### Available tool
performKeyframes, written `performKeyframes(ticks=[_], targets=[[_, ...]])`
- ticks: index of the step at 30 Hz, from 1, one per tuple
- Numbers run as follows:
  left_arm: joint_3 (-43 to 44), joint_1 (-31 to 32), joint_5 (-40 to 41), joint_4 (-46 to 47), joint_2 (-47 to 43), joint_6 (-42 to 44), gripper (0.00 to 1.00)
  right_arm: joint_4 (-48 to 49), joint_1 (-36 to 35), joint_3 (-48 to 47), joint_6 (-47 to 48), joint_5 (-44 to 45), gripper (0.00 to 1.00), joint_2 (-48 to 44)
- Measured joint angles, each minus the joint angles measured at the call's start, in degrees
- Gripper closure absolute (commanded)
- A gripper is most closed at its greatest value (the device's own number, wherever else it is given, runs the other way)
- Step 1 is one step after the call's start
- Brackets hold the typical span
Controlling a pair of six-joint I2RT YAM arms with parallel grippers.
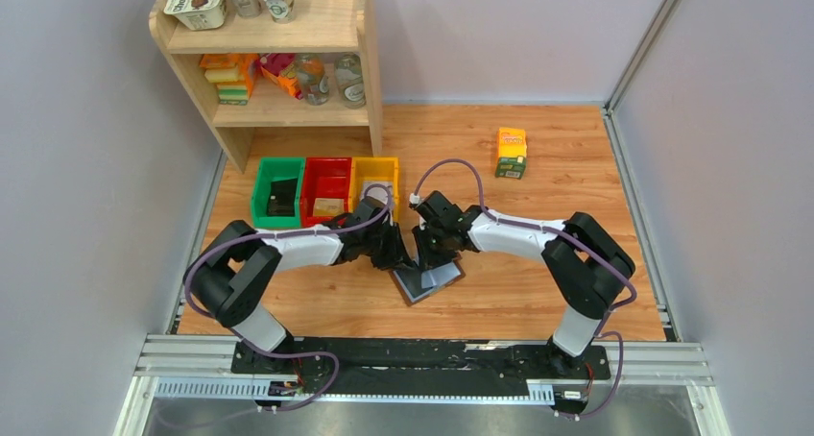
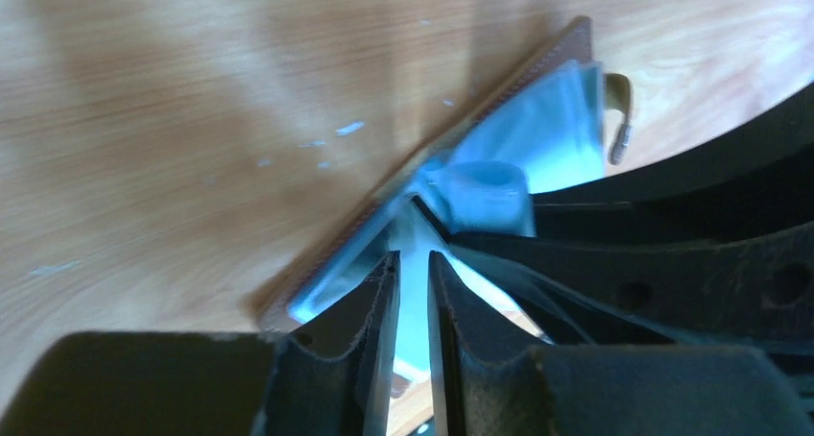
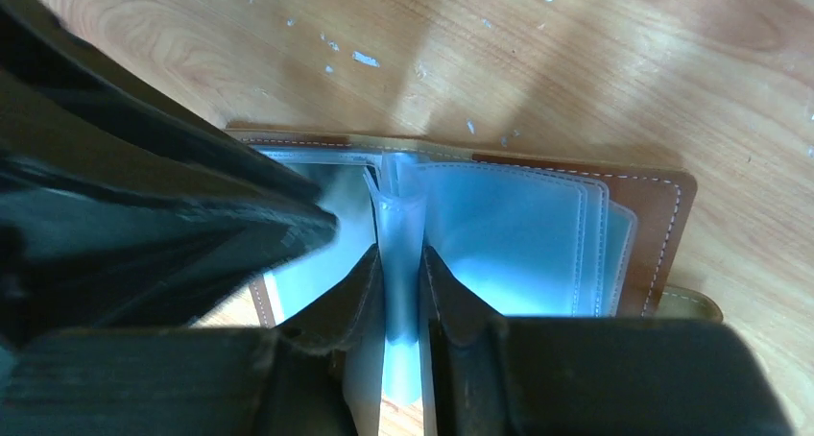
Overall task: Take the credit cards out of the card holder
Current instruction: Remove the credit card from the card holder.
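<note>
The brown leather card holder (image 1: 429, 282) lies open on the wooden table between both grippers, its clasp tab (image 3: 691, 306) at one side. My right gripper (image 3: 401, 258) is shut on a few pale blue clear sleeves (image 3: 400, 205), which it holds upright at the spine. My left gripper (image 2: 413, 258) is right beside it over the other page, jaws a narrow slit apart. Blue sleeve (image 2: 538, 138) shows through the slit, and I cannot tell if anything is pinched. In the top view both grippers (image 1: 398, 256) (image 1: 434, 259) meet above the holder. The credit cards are hidden.
Green (image 1: 278, 191), red (image 1: 326, 188) and yellow (image 1: 376, 179) bins stand in a row just behind the left arm. An orange-green carton (image 1: 511, 153) stands at the back right. A wooden shelf (image 1: 278, 109) with jars and cups fills the back left corner.
</note>
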State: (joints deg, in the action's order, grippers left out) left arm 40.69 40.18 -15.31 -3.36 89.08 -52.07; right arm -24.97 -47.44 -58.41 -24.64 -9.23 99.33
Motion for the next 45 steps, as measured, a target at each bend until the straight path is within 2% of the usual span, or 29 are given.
performKeyframes(ticks=[4,9,23,27,33,38,45], targets=[[0.4,0.6,-3.2,3.6,3.7,-2.4,0.77,0.0,0.1,0.0,-0.2,0.0,0.81,0.0],[0.9,0.9,-4.2,4.1,4.8,-3.8,0.78,-1.4,0.0,-0.7,-0.4,2.8,0.74,0.0],[3.6,1.0,-5.6,2.8,7.4,-3.3,0.79,-10.4,-0.1,-6.2,0.9,30.4,0.60,-0.8],[4.0,1.1,-5.4,2.0,7.4,-2.5,0.78,-13.5,-0.1,-6.1,1.6,35.1,0.57,-2.8],[6.5,1.5,-4.0,-1.4,7.7,-0.3,0.76,-10.9,0.0,-2.7,3.3,31.5,0.51,-13.6],[10.7,1.5,-2.0,-6.0,8.5,1.6,0.75,-6.6,0.1,1.6,3.7,27.1,0.50,-23.8],[20.4,2.4,-1.0,-9.2,14.8,4.4,0.75,-0.6,2.4,9.1,3.5,17.8,0.57,-28.3]])
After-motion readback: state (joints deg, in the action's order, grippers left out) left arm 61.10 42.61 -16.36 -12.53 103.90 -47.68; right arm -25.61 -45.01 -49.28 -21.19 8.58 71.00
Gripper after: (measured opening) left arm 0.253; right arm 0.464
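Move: The right fingers already pinch the card holder's clear pocket page, standing up between their pads, its middle about 1 cm below the hand point; the open holder's middle is roughly 2 cm back, 1 cm right and 1 cm down. From the left hand, that page is some 2 cm right and 1 cm ahead, nearly level; the holder's middle lies 2 cm back, 3 cm right and 2 cm down, and the yellow bin 14 cm ahead, 7 cm left, slightly below. The left hand slides about 3 cm right and slightly down to the standing page, its fingers staying nearly shut, and stays there before sweeping some 4 cm forward and 3 cm right over the holder's right half. Meanwhile the right fingers open and let go, drawing forward and right, then rising about 10 cm clear, tilted back some 25 degrees, before easing back and slightly down. ##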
